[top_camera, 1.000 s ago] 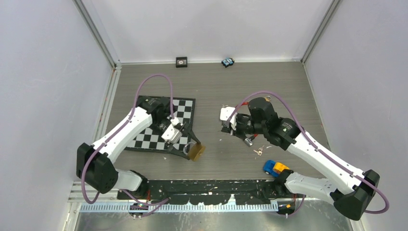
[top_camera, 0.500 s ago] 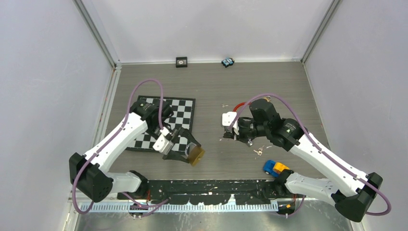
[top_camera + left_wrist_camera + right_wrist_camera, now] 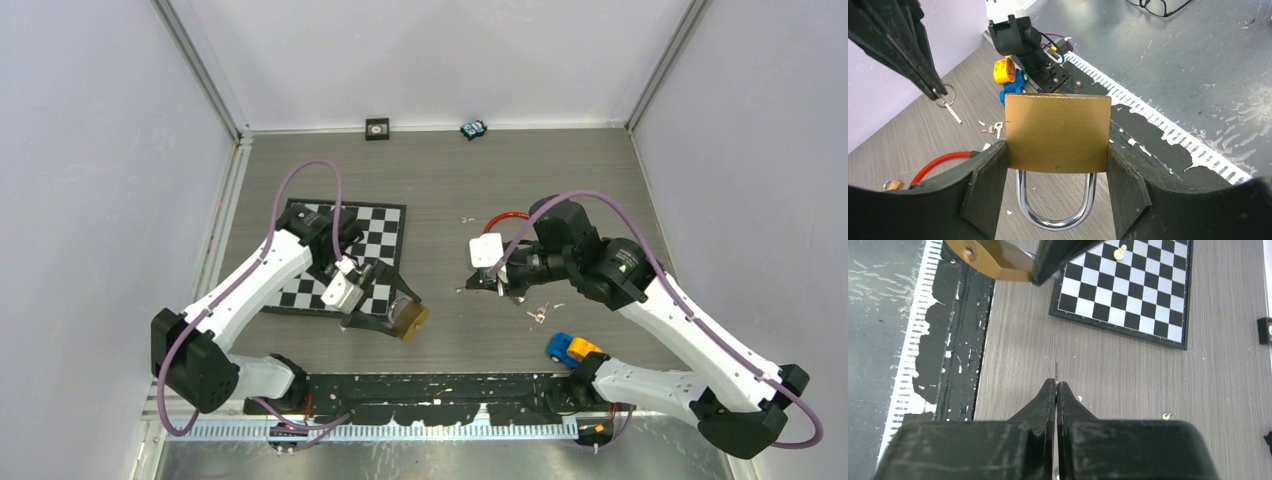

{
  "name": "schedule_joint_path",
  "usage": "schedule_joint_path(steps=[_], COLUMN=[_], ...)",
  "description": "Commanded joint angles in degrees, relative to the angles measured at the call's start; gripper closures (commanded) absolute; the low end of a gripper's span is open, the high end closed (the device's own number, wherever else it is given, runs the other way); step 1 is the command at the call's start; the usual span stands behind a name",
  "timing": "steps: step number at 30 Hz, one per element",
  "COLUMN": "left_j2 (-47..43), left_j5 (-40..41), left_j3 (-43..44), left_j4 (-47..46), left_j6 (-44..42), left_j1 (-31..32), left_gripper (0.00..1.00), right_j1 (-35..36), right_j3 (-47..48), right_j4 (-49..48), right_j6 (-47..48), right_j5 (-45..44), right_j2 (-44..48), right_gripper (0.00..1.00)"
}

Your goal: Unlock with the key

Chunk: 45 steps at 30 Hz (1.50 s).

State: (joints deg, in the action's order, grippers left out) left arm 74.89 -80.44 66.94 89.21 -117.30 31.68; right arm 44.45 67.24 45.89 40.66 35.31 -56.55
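My left gripper (image 3: 1057,150) is shut on a brass padlock (image 3: 1058,132), its pads pressing the body's two sides and the steel shackle (image 3: 1055,215) pointing back toward the wrist. From above, the padlock (image 3: 410,320) hangs just off the chessboard's near right corner. My right gripper (image 3: 1056,385) is shut on a key, whose thin blade (image 3: 1056,371) pokes out past the fingertips. In the left wrist view that key (image 3: 951,110) and its ring dangle below the right gripper (image 3: 934,90). The padlock (image 3: 988,257) lies nearer me and to the left of the key, well apart from it.
A chessboard (image 3: 345,260) lies under the left arm, a pawn (image 3: 1121,250) on it. A red cable lock (image 3: 500,218) is behind the right gripper. Loose keys (image 3: 538,314) and a blue-yellow toy car (image 3: 570,348) lie near the right base. Two small objects (image 3: 377,127) sit at the back wall.
The right gripper has risen a little with the key. The left arm has drawn its wrist slightly toward the near edge; the padlock has barely moved.
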Motion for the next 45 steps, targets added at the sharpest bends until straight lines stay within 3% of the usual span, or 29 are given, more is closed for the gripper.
schedule_joint_path(steps=[1,6,15,27,34,45], left_j2=[0.91,2.58,3.83,5.44,7.12,5.71], left_j5=[-9.11,-10.07,-13.32,-15.56,-17.3,-17.52], left_j3=[0.47,0.18,-1.93,-2.22,-0.91,-1.94], left_j4=[10.67,9.18,-0.08,-4.44,-4.57,-11.66], left_j6=[-5.74,-3.07,9.59,14.82,17.04,28.1], left_j1=[-0.9,-1.5,-2.85,-4.44,-5.62,-5.75], left_gripper=[1.0,1.0,1.0,1.0,1.0,1.0], right_j1=[2.01,5.04,9.09,18.0,21.59,25.81], right_j3=[5.08,9.81,19.2,26.89,28.47,27.64], right_j4=[3.84,6.02,12.25,17.38,18.22,16.65], right_j6=[2.2,2.63,4.72,8.75,10.52,12.93], right_j5=[2.06,0.06,-2.34,-7.5,-12.7,-21.66], right_j2=[-1.54,-4.35,-10.79,-17.95,-19.89,-22.45], right_gripper=[0.99,0.99,0.99,0.99,0.99,0.99])
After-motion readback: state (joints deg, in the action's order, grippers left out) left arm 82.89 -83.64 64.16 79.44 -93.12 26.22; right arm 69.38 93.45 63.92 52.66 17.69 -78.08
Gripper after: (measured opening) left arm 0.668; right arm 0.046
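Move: The padlock, held in the left fingers, is about 12 cm to the left of the right hand, 5 cm back and slightly lower. From the left hand, the key in the right fingers is roughly 11 cm right, 5 cm ahead and slightly higher. From the right hand, far below on the table, the loose keys lie some 15 cm right, level with it, and the red cable lock 11 cm right and 12 cm ahead. Right hand carries the key 7 cm left, then back, towards the padlock; left turns it, easing forward and down. ##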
